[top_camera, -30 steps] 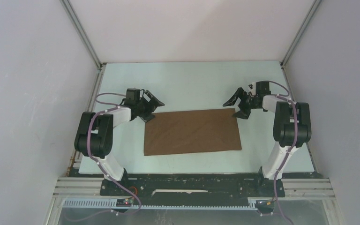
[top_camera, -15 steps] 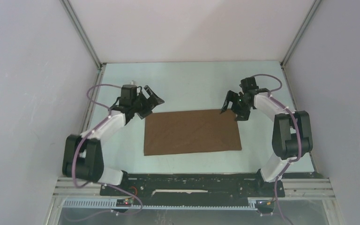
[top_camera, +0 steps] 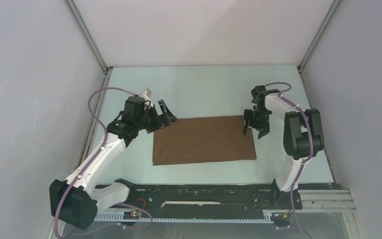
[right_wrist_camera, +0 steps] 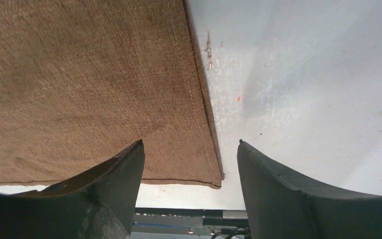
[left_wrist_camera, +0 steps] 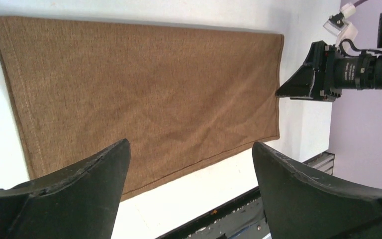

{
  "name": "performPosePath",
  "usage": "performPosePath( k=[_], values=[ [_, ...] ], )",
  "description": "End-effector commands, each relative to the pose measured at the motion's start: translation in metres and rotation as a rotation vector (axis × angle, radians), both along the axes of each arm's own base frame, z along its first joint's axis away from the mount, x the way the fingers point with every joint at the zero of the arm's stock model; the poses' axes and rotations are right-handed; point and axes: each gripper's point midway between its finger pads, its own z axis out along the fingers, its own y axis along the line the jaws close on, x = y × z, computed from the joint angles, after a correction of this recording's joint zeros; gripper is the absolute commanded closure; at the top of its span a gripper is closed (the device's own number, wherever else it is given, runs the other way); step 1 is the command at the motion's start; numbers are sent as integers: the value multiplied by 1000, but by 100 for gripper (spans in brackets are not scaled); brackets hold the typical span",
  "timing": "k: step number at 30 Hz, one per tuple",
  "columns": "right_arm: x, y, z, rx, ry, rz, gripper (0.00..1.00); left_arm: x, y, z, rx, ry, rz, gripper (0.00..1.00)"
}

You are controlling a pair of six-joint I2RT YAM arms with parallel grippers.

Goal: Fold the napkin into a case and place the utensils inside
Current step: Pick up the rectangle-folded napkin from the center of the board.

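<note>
The dark brown napkin (top_camera: 204, 140) lies flat on the pale table as a wide rectangle, also seen in the left wrist view (left_wrist_camera: 144, 89) and the right wrist view (right_wrist_camera: 89, 84). My left gripper (top_camera: 165, 119) hovers open at its far left corner, nothing between the fingers (left_wrist_camera: 190, 143). My right gripper (top_camera: 255, 130) points down over the far right corner. It is open and its fingers straddle the napkin's right edge (right_wrist_camera: 190, 142) without pinching it. The utensils are out of view, and no case shows.
Grey enclosure walls with aluminium posts (top_camera: 87, 37) close in the table on the left, right and back. A black base rail (top_camera: 194, 194) runs along the near edge. The right gripper's body (left_wrist_camera: 323, 74) shows in the left wrist view beyond the napkin.
The left arm has risen, bringing its gripper higher above the napkin's far left corner. The right gripper turned downward and came onto the far right corner, its jaws narrowing a little.
</note>
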Motion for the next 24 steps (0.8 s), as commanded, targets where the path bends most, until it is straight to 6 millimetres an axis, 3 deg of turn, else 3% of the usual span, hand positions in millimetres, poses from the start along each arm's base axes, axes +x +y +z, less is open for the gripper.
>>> performPosePath(
  k=[1, 10, 15, 19, 24],
  values=[
    [4, 0, 5, 20, 1, 99, 27, -24, 1, 4, 12, -5, -77, 0],
    [-1, 9, -16, -2, 86, 129, 28, -35, -1, 16, -17, -45, -105, 0],
    [-2, 14, -26, 4, 116, 123, 37, -39, 0, 21, -29, -59, -104, 0],
    [1, 13, -36, -10, 123, 123, 37, -41, 2, 31, -38, -91, -88, 0],
    [10, 13, -42, -28, 89, 131, 62, -45, 6, 44, -41, -116, -75, 0]
  ],
)
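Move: The folded napkin's middle lies about 24 cm to the right gripper's left, 3 cm back and 3 cm below. Its right edge runs between the open fingers, roughly 1 cm to the right of the hand point; the near right corner is some 12 cm back and 1 cm right. From the raised left gripper, the napkin's middle is about 16 cm right, 2 cm back and 17 cm down. Lower the right gripper about 2.5 cm onto the napkin's right edge, easing it back and left by barely 1 cm each, tips tilting slightly back towards the base. Keep the edge between the fingers and close them to about half open to gather the cloth. Draw the open left gripper back about 4 cm while raising it 3 cm, clear of the napkin. ##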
